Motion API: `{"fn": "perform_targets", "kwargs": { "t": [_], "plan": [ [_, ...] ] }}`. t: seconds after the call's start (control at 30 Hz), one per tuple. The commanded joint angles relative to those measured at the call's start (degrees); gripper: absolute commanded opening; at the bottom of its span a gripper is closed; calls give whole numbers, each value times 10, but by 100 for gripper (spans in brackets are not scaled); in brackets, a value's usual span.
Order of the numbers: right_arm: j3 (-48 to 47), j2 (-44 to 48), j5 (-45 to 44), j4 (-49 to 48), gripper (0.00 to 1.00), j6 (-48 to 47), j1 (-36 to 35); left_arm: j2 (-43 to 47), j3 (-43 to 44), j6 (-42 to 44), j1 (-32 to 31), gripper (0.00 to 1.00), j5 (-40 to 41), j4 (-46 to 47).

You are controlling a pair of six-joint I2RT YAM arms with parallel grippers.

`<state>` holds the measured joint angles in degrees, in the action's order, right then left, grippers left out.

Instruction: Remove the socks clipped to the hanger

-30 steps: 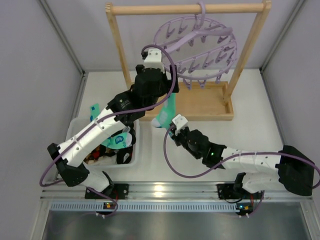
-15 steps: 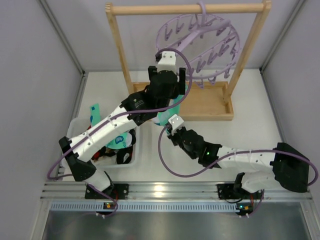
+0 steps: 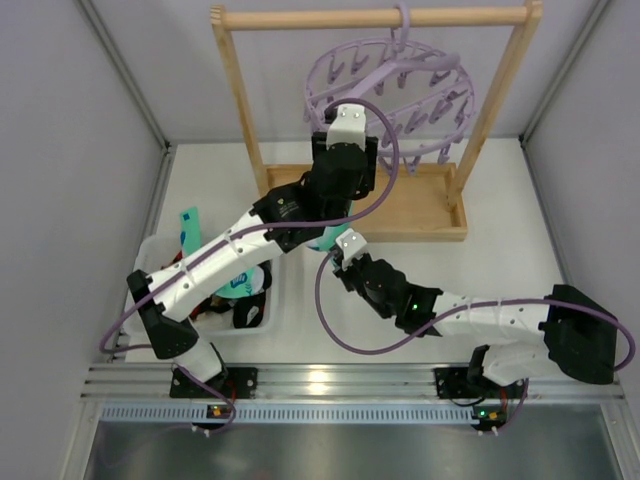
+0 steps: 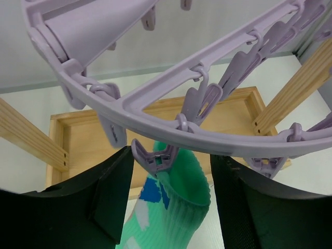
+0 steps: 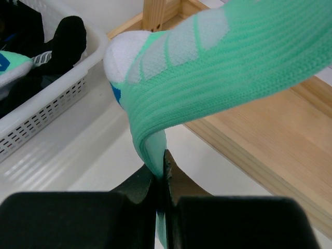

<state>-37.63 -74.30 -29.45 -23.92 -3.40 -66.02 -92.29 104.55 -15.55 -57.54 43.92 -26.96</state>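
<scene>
The lavender hanger (image 3: pixel 400 90) hangs by its hook from the wooden rack's top bar. A mint-green sock with a blue patch (image 4: pixel 179 207) hangs from one clip peg (image 4: pixel 155 158) by its cuff. My left gripper (image 4: pixel 168 181) is open, with one finger on each side of that peg and the sock's cuff. My right gripper (image 5: pixel 163 166) is shut on a fold of the same sock (image 5: pixel 207 67) near its white end, low over the table. In the top view the left wrist (image 3: pixel 345 165) hides most of the sock, and only a bit (image 3: pixel 322 240) shows.
The wooden rack (image 3: pixel 235 90) with its tray base (image 3: pixel 430 215) stands at the back. A white basket (image 3: pixel 268 312) at the left holds several removed socks, and it also shows in the right wrist view (image 5: pixel 46 109). Grey walls close both sides.
My left arm has moved a little to the right under the hanger, with its fingers now around the peg. My right gripper stays shut on the sock.
</scene>
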Motion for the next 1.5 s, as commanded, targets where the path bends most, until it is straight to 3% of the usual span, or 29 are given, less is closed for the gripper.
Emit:
{"fn": "perform_targets", "kwargs": {
  "t": [0.0, 0.63, 0.83, 1.23, 1.3, 1.47],
  "plan": [
    [-22, 13, 5, -7, 0, 7, -16, -7, 24, 15, 0, 64, 41, 25],
    [-15, 27, 22, -16, 0, 8, -28, -15, -3, 19, 37, 52, 16, 60],
    [0, 43, 27, -21, 0, 5, -29, 4, -26, 15, 60, 60, -11, 81],
    [-4, 49, 47, -19, 0, 16, -35, 24, -92, 39, 62, 57, -16, 172],
    [-6, 45, 43, -18, 0, 14, -38, 23, -89, 46, 62, 55, -16, 178],
    [-6, 41, 37, -17, 0, 11, -43, 18, -80, 60, 62, 31, -12, 186]
  ]
}}
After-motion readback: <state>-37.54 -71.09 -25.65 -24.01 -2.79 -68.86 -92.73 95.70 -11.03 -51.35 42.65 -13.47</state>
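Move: The clip holding the last mint sock is just in front of the left hand's open fingers, about 4 cm ahead, 1 cm left and 2 cm lower. The sock's cuff hangs beneath it, 4 cm ahead and 5 cm below the hand; the next empty clip is some 4 cm ahead, 8 cm right, about 2 cm lower. From the right hand, already pinching the sock's lower part, the sock's clip is roughly 14 cm ahead, level sideways, 20 cm up. Left reaches about 5 cm forward and down, closing on the clip; right, still pinching the sock, draws back. ##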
